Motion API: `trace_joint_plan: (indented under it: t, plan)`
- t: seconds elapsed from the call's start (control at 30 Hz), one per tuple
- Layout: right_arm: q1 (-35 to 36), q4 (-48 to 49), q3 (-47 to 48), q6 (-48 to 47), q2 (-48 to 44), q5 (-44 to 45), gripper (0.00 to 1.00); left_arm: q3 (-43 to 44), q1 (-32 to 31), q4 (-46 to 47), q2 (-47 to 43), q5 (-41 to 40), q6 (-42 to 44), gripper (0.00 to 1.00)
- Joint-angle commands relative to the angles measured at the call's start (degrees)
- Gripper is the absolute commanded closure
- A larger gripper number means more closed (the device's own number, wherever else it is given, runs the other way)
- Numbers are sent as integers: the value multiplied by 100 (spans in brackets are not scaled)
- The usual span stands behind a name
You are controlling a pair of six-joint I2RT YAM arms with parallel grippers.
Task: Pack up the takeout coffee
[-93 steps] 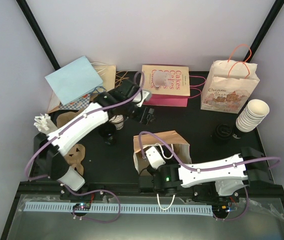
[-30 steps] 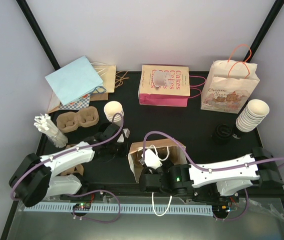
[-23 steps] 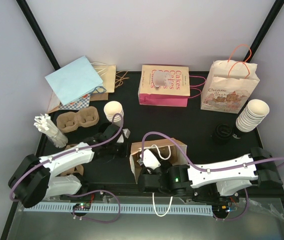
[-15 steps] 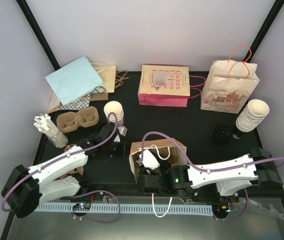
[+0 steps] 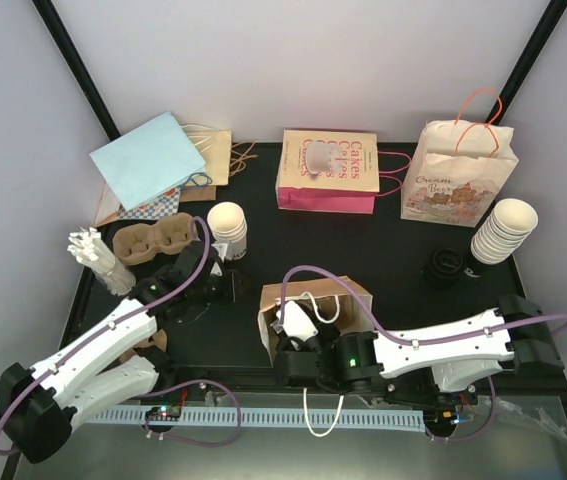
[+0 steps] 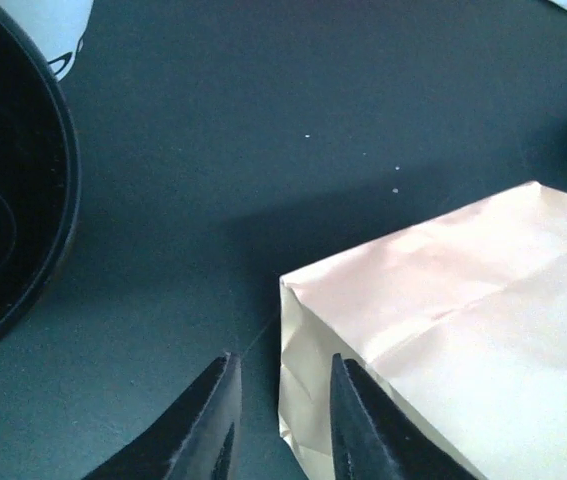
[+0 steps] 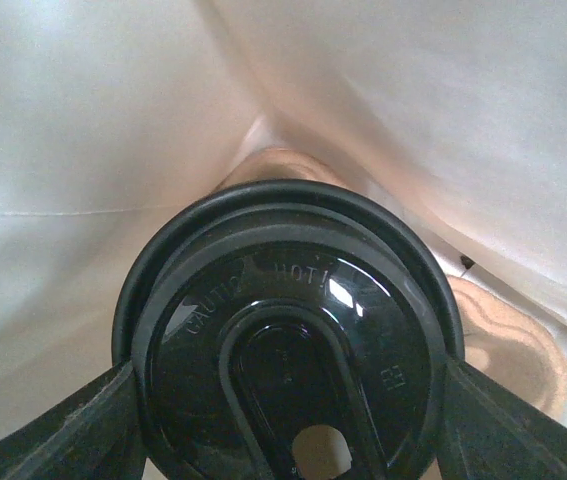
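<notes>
The takeout coffee's black lid [image 7: 283, 330] fills the right wrist view, deep between the pale inner walls of the brown paper bag [image 5: 315, 287]. My right gripper [image 7: 288, 400] is shut on the takeout coffee, one finger pressed on each side of the lid. From above, the right wrist reaches down into the bag's mouth and hides the cup. My left gripper [image 5: 223, 285] hovers just left of the bag. Its jaws [image 6: 281, 365] are a little open, with only the bag's corner edge [image 6: 293, 330] showing beyond the gap.
A stack of cream cups [image 5: 228, 222] and a brown pulp carrier [image 5: 153, 240] stand behind the left gripper. A round black rim [image 6: 23, 200] lies close on its left. Black lids [image 5: 443, 268], another cup stack [image 5: 503, 230] and printed bags [image 5: 328, 170] line the back.
My left gripper has narrowed its jaws and drawn back to the left, away from the bag's edge. The right gripper has stayed inside the bag with the coffee.
</notes>
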Motion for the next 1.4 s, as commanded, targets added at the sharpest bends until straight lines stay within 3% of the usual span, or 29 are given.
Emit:
trace_joint_plan:
  t: [0.0,0.13,0.3,0.37,0.77,1.0,1.37]
  plan:
    - [139,136,-146,72,246,-483,60,324,103,91,185,70,133,70]
    - [256,75,-163,169,350,-497,60,503,176,111,563,318,280,58]
    - [472,52,-171,340,529,-423,60,610,207,233,1015,666,333,31]
    - [530,44,-162,369,610,-381,60,658,212,246,1173,792,368,24]
    - [618,-427,134,450,699,235,60,1216,222,445,2085,1037,675,18]
    - [603,-578,111,254,285,633,59,1784,226,489,2822,1224,891,18]
    - [443,-655,-316,732,-275,350,59,2151,223,703,3592,1542,1136,18]
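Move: The left hand's goal, the paper bag's far left corner, lies about 5 cm to its right, 1 cm ahead and 4 cm lower; the black cup stands some 5 cm ahead, 5 cm left and 8 cm below, and the stack of white cups 12 cm ahead, 3 cm left and 5 cm lower. From the right hand, already inside the bag with a black lid, the cup carrier is roughly 7 cm ahead, 2 cm left and 9 cm down. The left hand opens its fingers from nearly shut to wide while it travels about 7 cm right and 6 cm forward, sinking slightly and turning a little clockwise, until they reach the bag's far left corner, where contact can't be made out. Inside the bag, the right hand keeps its grip on the black lid as it draws back and down some 3 cm each, then rises again and works rightward and a bit forward. ##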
